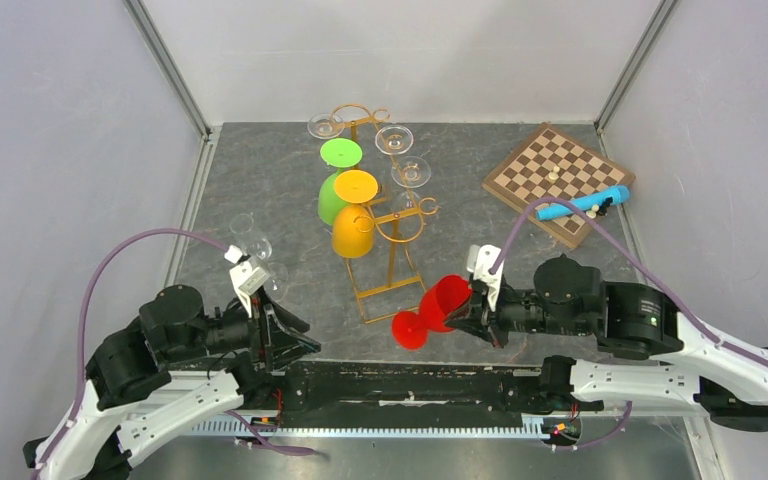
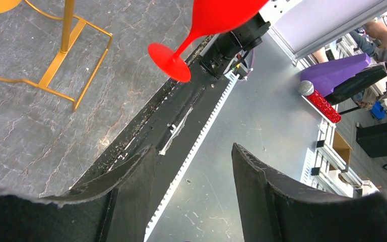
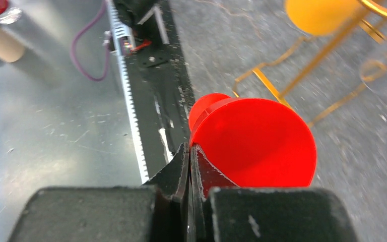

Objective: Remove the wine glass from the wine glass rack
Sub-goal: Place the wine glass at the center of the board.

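Note:
A red wine glass (image 1: 445,300) hangs off the table surface, tilted, foot toward the front edge, just right of the base of the gold wine glass rack (image 1: 392,255). My right gripper (image 1: 475,300) is shut on its rim; in the right wrist view the fingers (image 3: 181,166) pinch the rim of the red wine glass (image 3: 257,141). My left gripper (image 1: 300,340) stands open and empty at the front left. The left wrist view shows the left gripper (image 2: 191,147) over the front rail, with the red wine glass (image 2: 216,15) beyond it.
A green glass (image 1: 335,190), an orange glass (image 1: 353,228) and clear glasses (image 1: 394,138) hang on the rack. A clear glass (image 1: 255,243) rests on the table by the left arm. A chessboard (image 1: 557,180) with a blue tube (image 1: 582,203) sits back right.

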Motion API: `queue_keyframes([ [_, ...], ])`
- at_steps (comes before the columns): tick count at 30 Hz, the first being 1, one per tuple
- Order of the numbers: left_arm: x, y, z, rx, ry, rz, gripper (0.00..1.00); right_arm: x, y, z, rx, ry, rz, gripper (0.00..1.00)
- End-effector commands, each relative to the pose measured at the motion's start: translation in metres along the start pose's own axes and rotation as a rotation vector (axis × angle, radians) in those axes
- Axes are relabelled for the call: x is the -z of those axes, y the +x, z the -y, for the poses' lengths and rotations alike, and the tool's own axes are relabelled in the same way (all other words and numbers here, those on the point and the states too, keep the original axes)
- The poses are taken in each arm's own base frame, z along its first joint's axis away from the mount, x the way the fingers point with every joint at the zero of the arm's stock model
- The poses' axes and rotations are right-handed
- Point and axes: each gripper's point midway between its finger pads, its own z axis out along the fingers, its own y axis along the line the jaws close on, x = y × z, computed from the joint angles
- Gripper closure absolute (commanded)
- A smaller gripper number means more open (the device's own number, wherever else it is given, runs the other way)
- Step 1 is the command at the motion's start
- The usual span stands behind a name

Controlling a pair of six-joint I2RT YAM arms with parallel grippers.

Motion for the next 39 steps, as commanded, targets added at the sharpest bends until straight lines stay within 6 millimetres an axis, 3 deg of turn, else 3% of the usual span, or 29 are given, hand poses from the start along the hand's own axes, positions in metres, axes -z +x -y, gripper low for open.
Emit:
queue_keyframes([
  [1, -0.006, -0.008, 0.004, -0.006, 0.023, 0.032, 0.37, 0.013, 0.019, 0.043, -0.094, 0.277, -0.056, 1.00],
  [5, -0.008, -0.007, 0.002, -0.011, 0.027, 0.041, 0.37, 0.018, 0.042, 0.076, -0.113, 0.484, -0.125, 1.00],
  [11, -0.007, -0.005, 0.004, -0.008, 0.040, 0.038, 0.37, 0.029, 0.052, 0.112, -0.119, 0.675, -0.169, 1.00],
  [19, -0.003, -0.002, 0.006, -0.008, 0.059, 0.051, 0.37, 0.026, 0.062, 0.163, -0.190, 0.755, -0.210, 1.00],
  [27, 0.001, 0.001, 0.005, -0.025, 0.062, 0.055, 0.37, 0.047, 0.062, 0.226, -0.280, 0.922, -0.175, 1.00],
  [39, 0.006, 0.002, 0.004, -0.067, 0.057, 0.053, 0.37, 0.054, 0.068, 0.297, -0.373, 1.039, -0.226, 1.00],
])
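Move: Far out to the right hand's front right lies the chessboard: its middle is roughly 52 cm ahead, 34 cm right and 30 cm below the fingers, which already hold the red wine glass by its rim. The blue tube lies across the board about 5 cm nearer and 7 cm farther right than that middle. The glass rack stands some 24 cm ahead and 17 cm left of the right hand. From the left hand the board is about 54 cm ahead and 62 cm right. Swinging out towards the chessboard, the right arm carries the red wine glass about 24 cm forward, some 14 cm right and 10 cm down, passing to the right of the rack. On the way the hand turns clockwise by some 60 degrees, so its fingers swing from pointing left to pointing forward and more steeply down; they stay shut on the rim. ##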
